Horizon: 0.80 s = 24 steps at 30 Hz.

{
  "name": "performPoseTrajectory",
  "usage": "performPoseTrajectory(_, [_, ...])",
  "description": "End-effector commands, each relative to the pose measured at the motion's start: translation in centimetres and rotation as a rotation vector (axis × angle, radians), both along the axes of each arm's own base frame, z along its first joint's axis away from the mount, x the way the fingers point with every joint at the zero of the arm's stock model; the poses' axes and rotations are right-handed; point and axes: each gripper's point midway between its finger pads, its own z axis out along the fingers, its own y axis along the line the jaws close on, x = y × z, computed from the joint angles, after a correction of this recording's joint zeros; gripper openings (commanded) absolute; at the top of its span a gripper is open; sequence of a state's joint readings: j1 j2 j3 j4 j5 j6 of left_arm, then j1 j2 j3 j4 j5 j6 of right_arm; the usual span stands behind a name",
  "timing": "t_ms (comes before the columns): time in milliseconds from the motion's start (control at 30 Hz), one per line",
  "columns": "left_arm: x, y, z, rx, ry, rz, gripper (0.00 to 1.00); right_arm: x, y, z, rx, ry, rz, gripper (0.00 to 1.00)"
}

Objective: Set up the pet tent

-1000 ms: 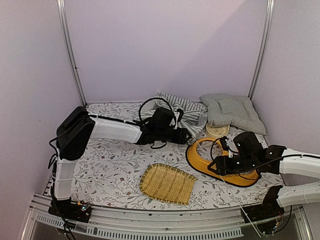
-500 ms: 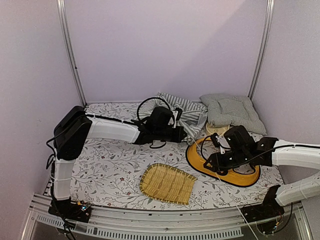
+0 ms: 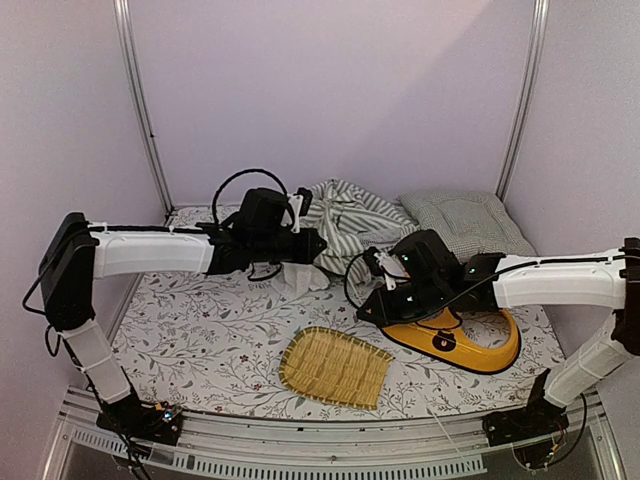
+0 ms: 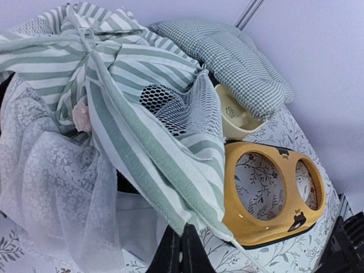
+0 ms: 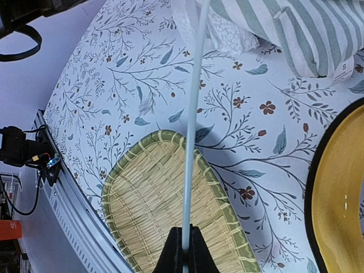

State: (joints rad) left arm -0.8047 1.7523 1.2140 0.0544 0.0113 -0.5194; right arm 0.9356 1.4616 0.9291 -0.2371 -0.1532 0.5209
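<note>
The pet tent (image 3: 352, 212) is a crumpled heap of grey-green and white striped fabric at the back middle, with its lace curtain (image 4: 45, 182) hanging on the left. In the left wrist view the tent (image 4: 136, 108) fills the left and middle of the frame and shows a round mesh window. My left gripper (image 4: 182, 242) is shut on a lower corner of the striped cloth, and in the top view this gripper (image 3: 318, 244) sits at the tent's left side. My right gripper (image 5: 183, 242) is shut on a thin white pole (image 5: 193, 114) that runs up to the tent (image 5: 296, 28). From above, the right gripper (image 3: 372, 305) is below the tent.
A yellow two-hole bowl stand (image 3: 470, 347) lies under the right arm. A woven bamboo tray (image 3: 335, 367) sits near the front middle, right under the held pole (image 5: 165, 210). A gingham cushion (image 3: 465, 220) and a cream bowl (image 4: 236, 116) are at the back right.
The left gripper shut on the tent cloth and pulled it left. The right arm swung left off the yellow stand and shut on the pole.
</note>
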Motion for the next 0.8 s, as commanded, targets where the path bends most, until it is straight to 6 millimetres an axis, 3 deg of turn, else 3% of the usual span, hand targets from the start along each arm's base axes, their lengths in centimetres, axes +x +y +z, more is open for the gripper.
performPoseTrajectory(0, [0.4, 3.4, -1.6, 0.063, 0.015, 0.05, 0.0, 1.0, 3.5, 0.7, 0.066, -0.029, 0.038, 0.0])
performPoseTrajectory(133, [-0.1, 4.0, -3.0, 0.057, 0.051, 0.037, 0.0, 1.3, 4.9, -0.4, 0.065, -0.008, 0.046, 0.0])
performPoseTrajectory(267, [-0.4, 4.1, -4.8, 0.069, 0.091, 0.027, 0.0, 1.3, 4.7, -1.4, 0.04, 0.01, 0.036, 0.14])
performPoseTrajectory(500, [-0.4, 4.9, -7.8, 0.063, 0.164, 0.041, 0.0, 0.0, 1.9, -2.9, -0.052, 0.046, 0.014, 0.42])
performPoseTrajectory(633, [-0.4, 4.8, -8.2, 0.061, 0.171, 0.033, 0.0, -1.9, -0.3, -3.1, -0.079, 0.079, 0.006, 0.6])
performPoseTrajectory(767, [-0.4, 4.5, -8.4, 0.055, 0.177, 0.023, 0.0, -4.6, -2.0, -3.1, -0.106, 0.117, 0.015, 0.71])
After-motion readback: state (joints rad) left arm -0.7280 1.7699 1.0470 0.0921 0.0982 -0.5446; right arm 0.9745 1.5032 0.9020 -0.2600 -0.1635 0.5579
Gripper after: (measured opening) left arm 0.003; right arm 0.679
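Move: A striped flap of the tent is in the left fingers. The tent's middle lies about 12 cm ahead, 9 cm to the right and 10 cm below; the lace cloth hanging in front of it is some 5 cm ahead, 3 cm left and 13 cm below. The right hand pinches the white cord, with the basket tray's middle about 3 cm back, 6 cm left and 12 cm below, and the yellow bowl stand 7 cm ahead, 20 cm right and 11 cm below. The striped flap, still pinched in the left fingers, is brought about 4 cm left, then down in front of the tent, roughly 7 cm in all, the hand tipping downward. The white cord goes with the right hand some 4 cm left and 3 cm down over the basket tray; the right fingers then open wide and let go of it, and the hand draws back right and slightly towards its base. ##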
